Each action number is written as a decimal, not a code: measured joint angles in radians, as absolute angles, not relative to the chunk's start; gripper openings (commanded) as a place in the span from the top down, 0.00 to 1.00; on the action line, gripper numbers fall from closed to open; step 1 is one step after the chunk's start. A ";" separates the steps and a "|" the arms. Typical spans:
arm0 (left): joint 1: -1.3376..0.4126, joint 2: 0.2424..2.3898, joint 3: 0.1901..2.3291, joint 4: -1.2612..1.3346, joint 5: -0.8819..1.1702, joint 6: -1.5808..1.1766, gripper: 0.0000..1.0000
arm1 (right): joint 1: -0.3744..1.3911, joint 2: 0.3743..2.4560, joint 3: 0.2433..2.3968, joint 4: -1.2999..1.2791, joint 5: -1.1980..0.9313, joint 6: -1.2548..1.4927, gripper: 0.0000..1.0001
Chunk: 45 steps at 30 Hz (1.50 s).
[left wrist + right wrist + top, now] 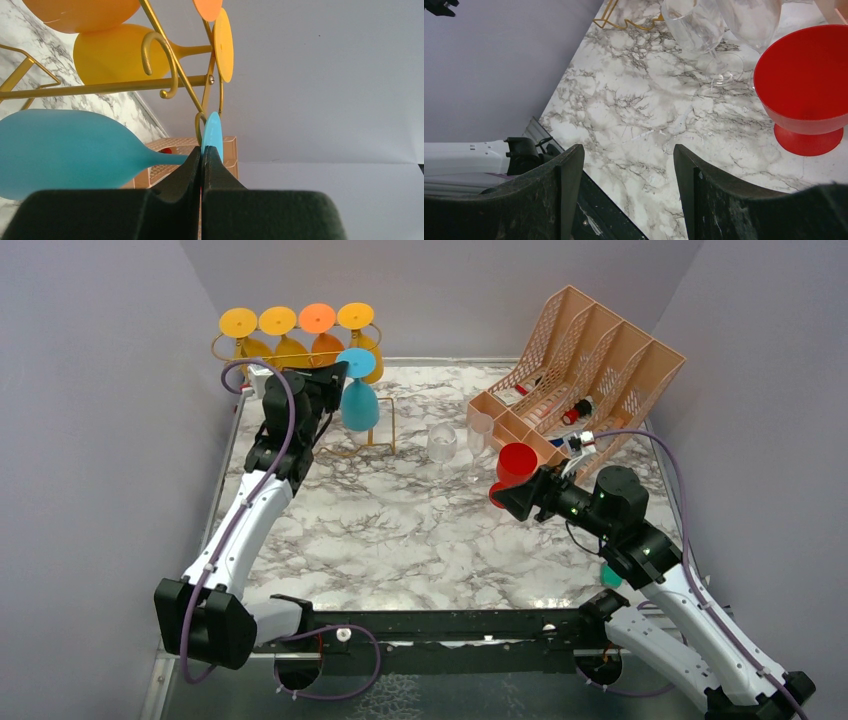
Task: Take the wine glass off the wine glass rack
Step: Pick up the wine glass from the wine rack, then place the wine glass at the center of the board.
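Observation:
A blue wine glass (359, 405) hangs bowl-down at the front end of the gold wire wine glass rack (391, 426). My left gripper (336, 380) is shut on its thin stem just under the foot. In the left wrist view the jaws (202, 150) meet where the stem joins the blue foot (213, 131), and a gold scroll end of the rack (100, 88) curls right beside that foot. Whether the foot still rests on the rail I cannot tell. My right gripper (500, 496) is open and holds nothing; in its wrist view the gripper (626, 152) hovers over marble.
Several yellow and orange glasses (278, 335) hang on the rack behind. Clear glasses (441, 443) stand mid-table, and a red glass (515, 465) stands beside my right gripper, also as the red glass (804, 90). A peach lattice organizer (600, 360) is at back right. Grey walls enclose the table.

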State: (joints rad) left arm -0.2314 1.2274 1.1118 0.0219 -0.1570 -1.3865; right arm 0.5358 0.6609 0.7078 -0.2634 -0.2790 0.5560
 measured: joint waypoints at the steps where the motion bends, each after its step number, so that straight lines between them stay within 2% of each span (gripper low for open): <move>1: -0.231 1.223 1.109 0.023 -0.154 -1.386 1.00 | 0.536 0.661 0.708 -0.263 -0.279 0.556 0.31; 16: -0.231 1.017 0.946 0.062 -0.044 -1.211 1.00 | 0.536 0.661 0.708 -0.263 -0.284 0.556 0.31; 26: -0.231 0.792 0.669 0.159 0.237 -0.949 1.00 | 0.536 0.655 0.707 -0.243 -0.310 0.557 0.31; 30: -0.231 0.763 0.585 0.203 0.405 -0.892 1.00 | 0.536 0.661 0.707 -0.213 -0.344 0.558 0.31; 37: -0.239 0.767 0.573 0.224 0.662 -0.794 1.00 | 0.536 0.711 0.707 -0.152 -0.453 0.560 0.32; 45: -0.336 0.780 0.573 0.234 0.806 -0.731 1.00 | 0.536 0.813 0.707 -0.101 -0.631 0.596 0.34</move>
State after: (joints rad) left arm -0.3359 0.7803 0.5732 0.2344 0.8062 -0.7307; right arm 0.5358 0.8127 0.7074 -0.1005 -0.6308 0.5957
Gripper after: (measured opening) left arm 0.021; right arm 0.666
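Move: The left hand already pinches the foot of the blue wine glass; its middle sits 2 cm ahead, 2 cm right, 8 below. The open right gripper waits 23 cm back, 29 right, 10 lower. The clear glass stands 16 cm back, 16 right, and the red glass 20 back, 30 right, both about 20 below. From the right hand the blue glass is 25 cm ahead, 27 left, 2 above. Left hand, still pinching the blue glass, retreats some 22 cm, swinging right and down; right hand edges left. ##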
